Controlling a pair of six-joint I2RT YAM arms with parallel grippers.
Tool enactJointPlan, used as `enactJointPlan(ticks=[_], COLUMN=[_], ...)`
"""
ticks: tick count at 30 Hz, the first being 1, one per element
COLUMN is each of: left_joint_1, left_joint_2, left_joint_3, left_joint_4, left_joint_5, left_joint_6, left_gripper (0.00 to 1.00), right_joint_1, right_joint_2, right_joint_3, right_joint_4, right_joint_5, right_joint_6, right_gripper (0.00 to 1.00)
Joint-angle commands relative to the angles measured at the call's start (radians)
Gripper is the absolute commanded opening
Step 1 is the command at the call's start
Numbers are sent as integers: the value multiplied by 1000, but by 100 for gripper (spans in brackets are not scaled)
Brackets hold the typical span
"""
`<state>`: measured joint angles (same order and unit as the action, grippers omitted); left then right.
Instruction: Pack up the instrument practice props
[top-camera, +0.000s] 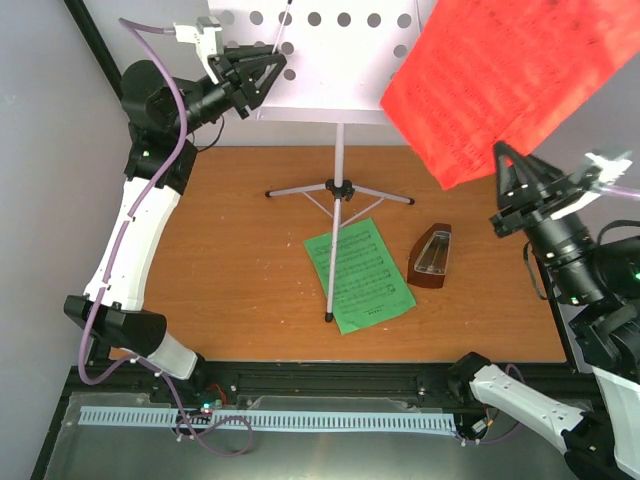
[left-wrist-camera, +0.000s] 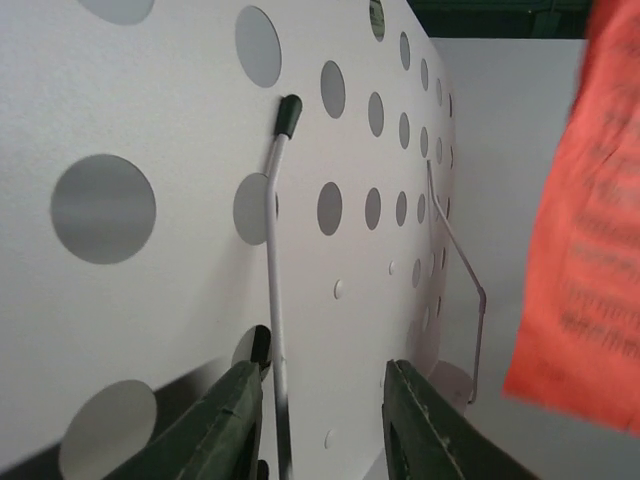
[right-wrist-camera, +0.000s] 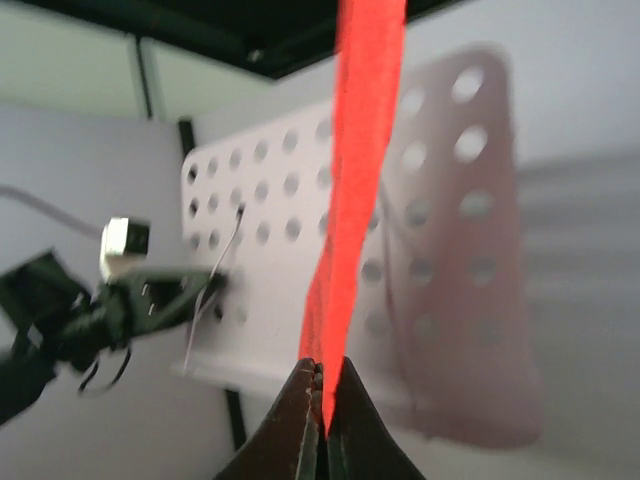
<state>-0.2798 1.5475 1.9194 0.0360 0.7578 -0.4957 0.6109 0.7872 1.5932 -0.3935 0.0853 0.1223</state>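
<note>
The silver tripod stand (top-camera: 339, 160) rises from the back of the table, its perforated tray (top-camera: 330, 75) facing the arms. My left gripper (top-camera: 272, 68) is open at the tray's left side. In the left wrist view a thin wire retaining arm (left-wrist-camera: 274, 250) runs between its fingers (left-wrist-camera: 235, 420), close to the left one. My right gripper (top-camera: 502, 155) is shut on the lower edge of the red music sheet (top-camera: 500, 75), holding it in the air to the right of the tray (right-wrist-camera: 270, 260). The green music sheet (top-camera: 358, 275) lies flat under the stand's front leg. The brown metronome (top-camera: 430, 257) stands beside it.
The wooden table (top-camera: 230, 260) is bounded by a grey wall on the left and a black rail with a slotted cable duct (top-camera: 270, 418) at the near edge. The tripod legs (top-camera: 300, 190) spread across the middle. A purple cable (top-camera: 180, 110) loops off the left arm.
</note>
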Motion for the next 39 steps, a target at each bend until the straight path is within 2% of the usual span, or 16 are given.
enactJointPlan(ticks=[1,4,7,10,14,19,22,25,30,39], left_joint_1=[-6,-6,-6,-6,-6,-6,-6,-6,-6,-5], left_joint_2=[-28,-67,-135,-233,-380,-554,-637,-704,-723,-737], left_joint_3=[-17,-85,-193,-317,-517,-749,-914,-1051,-1107,-1161], left_joint_4=[30,66,144,187,229,212,202,162,8,-8], left_joint_5=[42,67,87,36,-77,-214,-317,-443,-516,-561], left_joint_6=[13,20,10,30,59,96,143,207,288,362], left_gripper=[39,53,64,66,76,91,93,94,97,99], right_joint_1=[2,2,1,2,3,2,2,1,1,1], right_joint_2=[-12,-48,-92,-131,-199,-228,-200,-123,17,209], right_joint_3=[-60,-154,-270,-377,-567,-809,-908,-933,-921,-911], right_joint_4=[-154,-189,-218,-263,-255,-206,-236,-328,-370,-406], right_joint_5=[-214,-390,-499,-561,-573,-504,-424,-292,-176,-39], right_joint_6=[45,47,71,98,174,308,350,360,385,459], right_gripper=[3,3,3,3,3,3,3,3,3,3])
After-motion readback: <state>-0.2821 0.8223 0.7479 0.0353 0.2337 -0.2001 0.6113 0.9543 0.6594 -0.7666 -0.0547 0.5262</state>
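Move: The red sheet is already pinched in the right hand; its goal, the green sheet on the table, lies about 10 cm ahead, 13 cm left and 60 cm below. The metronome stands roughly 15 cm ahead and 3 cm right of that hand, the tripod hub some 30 cm ahead and 16 cm left. From the left hand, the left page clip is a couple of centimetres to the right; the green sheet is about 10 cm back, 16 cm right and far below. Down steeply, some 50 cm, the right hand carries the red sheet from high up towards the green sheet, swinging left and then partly back right while its fingers tip over to point down. The left hand opens wide and leaves the stand's left page clip, sinking about 26 cm, first drawing back, later easing left, and turning counter-clockwise. ##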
